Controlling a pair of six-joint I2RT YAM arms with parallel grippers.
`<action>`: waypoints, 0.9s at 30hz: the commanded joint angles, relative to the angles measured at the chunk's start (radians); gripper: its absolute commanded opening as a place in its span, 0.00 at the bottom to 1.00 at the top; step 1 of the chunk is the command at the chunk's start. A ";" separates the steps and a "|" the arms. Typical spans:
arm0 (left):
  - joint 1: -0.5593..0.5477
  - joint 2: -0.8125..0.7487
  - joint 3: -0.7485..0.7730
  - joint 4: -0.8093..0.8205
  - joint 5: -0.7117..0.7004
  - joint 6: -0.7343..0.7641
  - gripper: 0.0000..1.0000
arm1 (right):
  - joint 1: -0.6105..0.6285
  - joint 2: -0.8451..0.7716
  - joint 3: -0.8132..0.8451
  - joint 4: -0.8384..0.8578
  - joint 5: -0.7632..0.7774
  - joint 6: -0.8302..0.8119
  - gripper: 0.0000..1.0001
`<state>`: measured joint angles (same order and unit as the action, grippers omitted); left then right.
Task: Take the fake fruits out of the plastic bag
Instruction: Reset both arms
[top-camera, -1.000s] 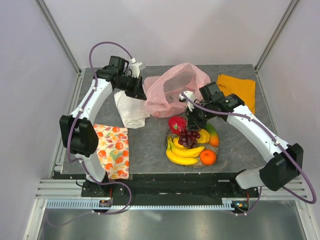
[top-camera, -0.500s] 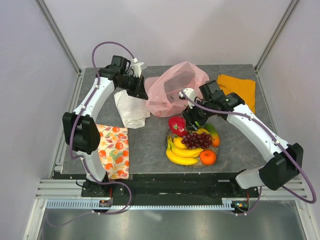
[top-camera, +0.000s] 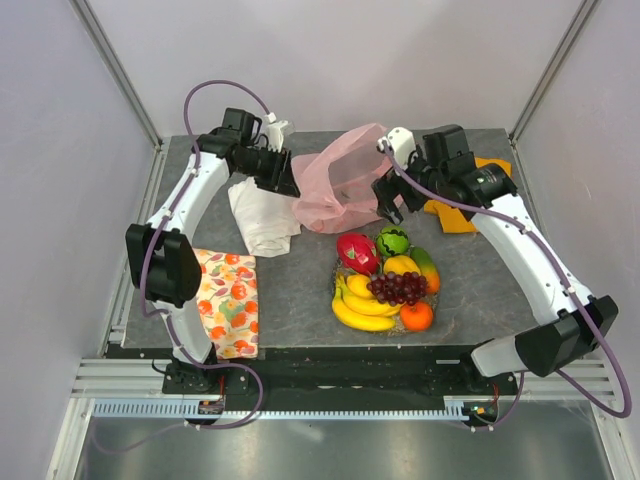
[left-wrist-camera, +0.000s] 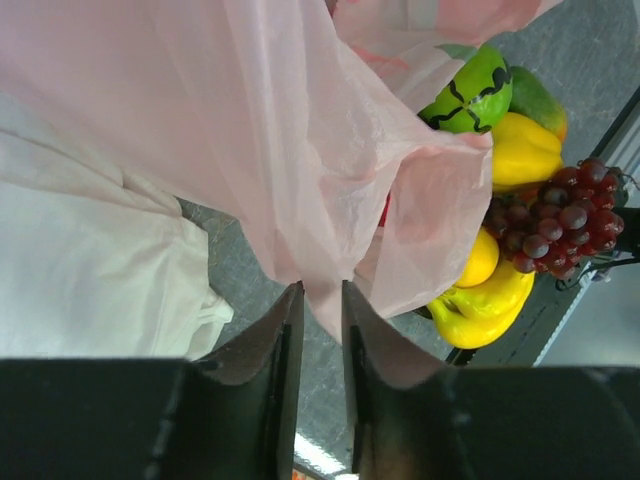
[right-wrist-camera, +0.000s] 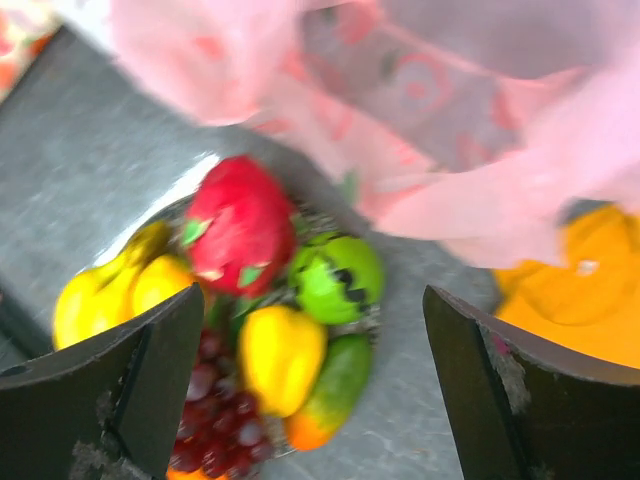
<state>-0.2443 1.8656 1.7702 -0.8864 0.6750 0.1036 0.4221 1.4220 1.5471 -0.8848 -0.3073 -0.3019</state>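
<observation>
The pink plastic bag (top-camera: 345, 180) lies crumpled at the back of the table, and I see no fruit inside it. My left gripper (top-camera: 287, 185) is slightly open around a fold of the bag's left edge (left-wrist-camera: 320, 290). The fake fruits sit in a pile in front of the bag: dragon fruit (top-camera: 357, 252), green fruit (top-camera: 392, 241), yellow fruit (top-camera: 402, 265), mango (top-camera: 427, 268), grapes (top-camera: 400, 288), bananas (top-camera: 362, 310) and orange (top-camera: 416, 316). My right gripper (top-camera: 385, 205) hangs open and empty (right-wrist-camera: 312, 300) above the pile, beside the bag's right edge.
A white cloth (top-camera: 262, 218) lies left of the bag, under the left arm. An orange cloth (top-camera: 470, 175) is at the back right, partly under the right arm. A fruit-patterned cloth (top-camera: 225, 300) lies at the front left.
The right gripper opened, left the grapes on the pile, and rose back toward the bag. The left jaws parted slightly, with the bag still between them.
</observation>
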 joint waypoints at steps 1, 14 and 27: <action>-0.004 -0.005 0.075 0.010 0.005 0.018 0.64 | -0.039 0.023 0.039 0.104 0.175 0.024 0.98; 0.010 -0.198 0.098 -0.051 -0.245 0.209 0.99 | -0.085 0.043 -0.149 0.484 1.148 0.210 0.98; 0.160 -0.568 -0.412 0.067 -0.246 0.041 0.99 | -0.100 -0.250 -0.415 0.233 1.110 0.358 0.98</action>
<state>-0.1333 1.3678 1.5276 -0.9173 0.4210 0.2653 0.3241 1.2808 1.2198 -0.5213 0.7891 -0.0422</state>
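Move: The left hand's fingertips are still at the pink plastic bag's near-left edge, with the bag's middle about 13 cm to the right, 3 cm ahead and 5 cm lower; the white cloth lies some 8 cm left, 2 cm back and 11 cm lower. The empty right hand has the orange cloth about 22 cm right, 5 cm ahead and 16 cm below, the watermelon 4 cm back, 3 cm right and 13 cm below, and the bag roughly 7 cm left, 8 cm ahead. Upward first, the left hand opens its fingers wide and comes free of the bag's edge, then swings left and back away from it, about 10 cm to the left, fingertips tipping up some 20 degrees. Swinging clockwise about 65 degrees, the open right hand sweeps roughly 20 cm right at near-constant height towards the orange cloth, arcing forward about 10 cm before drawing partly back. ##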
